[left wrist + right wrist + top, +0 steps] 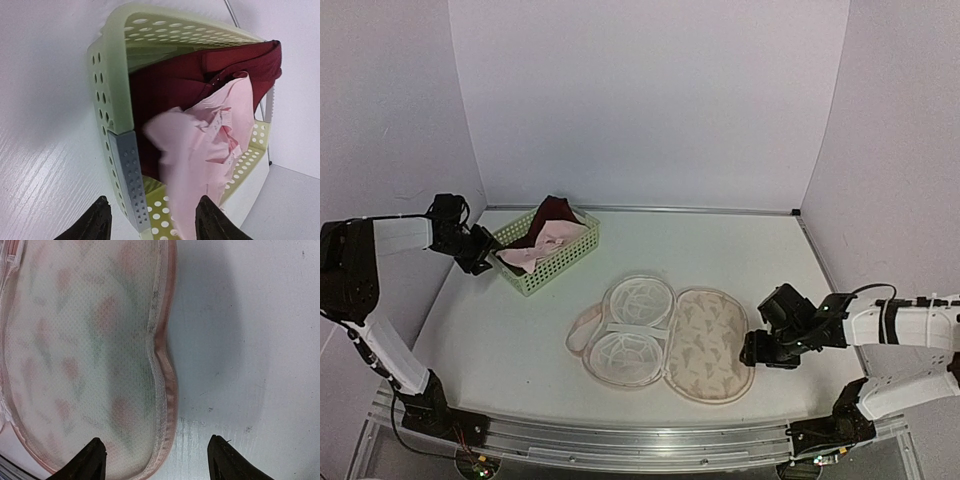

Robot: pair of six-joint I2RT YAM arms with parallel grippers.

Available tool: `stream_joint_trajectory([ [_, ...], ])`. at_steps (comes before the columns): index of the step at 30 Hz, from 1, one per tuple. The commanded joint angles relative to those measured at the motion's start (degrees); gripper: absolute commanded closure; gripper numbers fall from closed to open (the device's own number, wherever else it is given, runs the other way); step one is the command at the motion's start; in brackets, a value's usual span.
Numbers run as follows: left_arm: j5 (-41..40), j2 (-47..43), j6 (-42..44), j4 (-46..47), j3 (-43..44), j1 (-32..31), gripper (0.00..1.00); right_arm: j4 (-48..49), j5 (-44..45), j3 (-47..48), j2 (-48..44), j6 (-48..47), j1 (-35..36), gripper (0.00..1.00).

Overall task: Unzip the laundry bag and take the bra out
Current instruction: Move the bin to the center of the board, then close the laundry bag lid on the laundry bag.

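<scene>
The laundry bag (708,345) lies spread open on the table, its patterned half to the right and a half with white lattice frames to the left. In the right wrist view its mesh and pink edging (85,340) fill the left side. The dark maroon bra (548,235), pale pink inside, lies in the light green basket (565,262). My left gripper (480,255) is open at the basket's near left end; the bra's pink fabric (210,145) hangs close to one finger, not gripped. My right gripper (752,350) is open, just right of the bag, astride its edge (157,460).
The basket (112,75) stands at the back left, close to the left wall. White walls enclose the table at the back and on both sides. A metal rail with the arm bases runs along the near edge.
</scene>
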Motion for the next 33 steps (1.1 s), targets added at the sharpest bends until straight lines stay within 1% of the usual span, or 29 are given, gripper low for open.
stream_joint_trajectory([
  [1, -0.12, -5.72, 3.38, -1.7, -1.27, -0.19, 0.41, 5.76, -2.11, 1.04, 3.08, -0.92, -1.55, 0.31],
  [7, -0.76, -9.95, 7.69, -6.32, -1.0, -0.08, 0.41, 8.64, -1.7, 4.04, 10.39, -4.37, -3.97, 0.38],
  [14, -0.72, -14.89, 9.98, -9.21, -1.07, -0.1, 0.4, 10.66, -1.35, 5.25, 11.87, -5.5, -5.77, 0.47],
  [20, 0.01, -15.7, 10.06, -9.31, -1.74, -0.11, 0.4, 11.7, -1.44, 5.66, 14.28, -6.78, -7.21, 0.66],
  [22, 0.18, -15.99, 10.05, -9.38, -1.73, -0.13, 0.4, 12.18, -1.37, 5.76, 15.2, -7.23, -7.38, 0.69],
  [30, 0.12, -16.52, 10.31, -10.17, -0.38, -0.09, 0.4, 13.1, -1.24, 6.04, 17.29, -8.39, -7.6, 0.88],
  [31, 0.11, -16.44, 10.31, -10.24, -0.24, -0.05, 0.4, 13.04, -0.99, 6.05, 17.38, -8.4, -7.58, 0.93],
  [33, 0.16, -16.18, 10.31, -10.23, 0.08, -0.14, 0.4, 12.85, -0.76, 6.0, 17.04, -8.6, -7.62, 1.0],
])
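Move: For the right hand, the waist in the lid's right-hand rim lies about 5 cm ahead, 1 cm left and 3 cm below; the laundry bag's mesh lid has its middle some 8 cm left and 4 cm ahead, with the clear trays about 24 cm left and 7 cm ahead. From the left hand, the bin's middle is roughly 12 cm right, 6 cm ahead and 5 cm below, and that rim spot some 53 cm right and 15 cm back. Forward about 5 cm and down some 3 cm goes the right hand along the lid's right edge, its fingers closing from wide open to nearly shut and pinching the zip rim at its inward waist. Meanwhile the left hand, already open, backs up and away from the bin, about 6 cm up and 4 cm back, then holds there with its fingers open. ##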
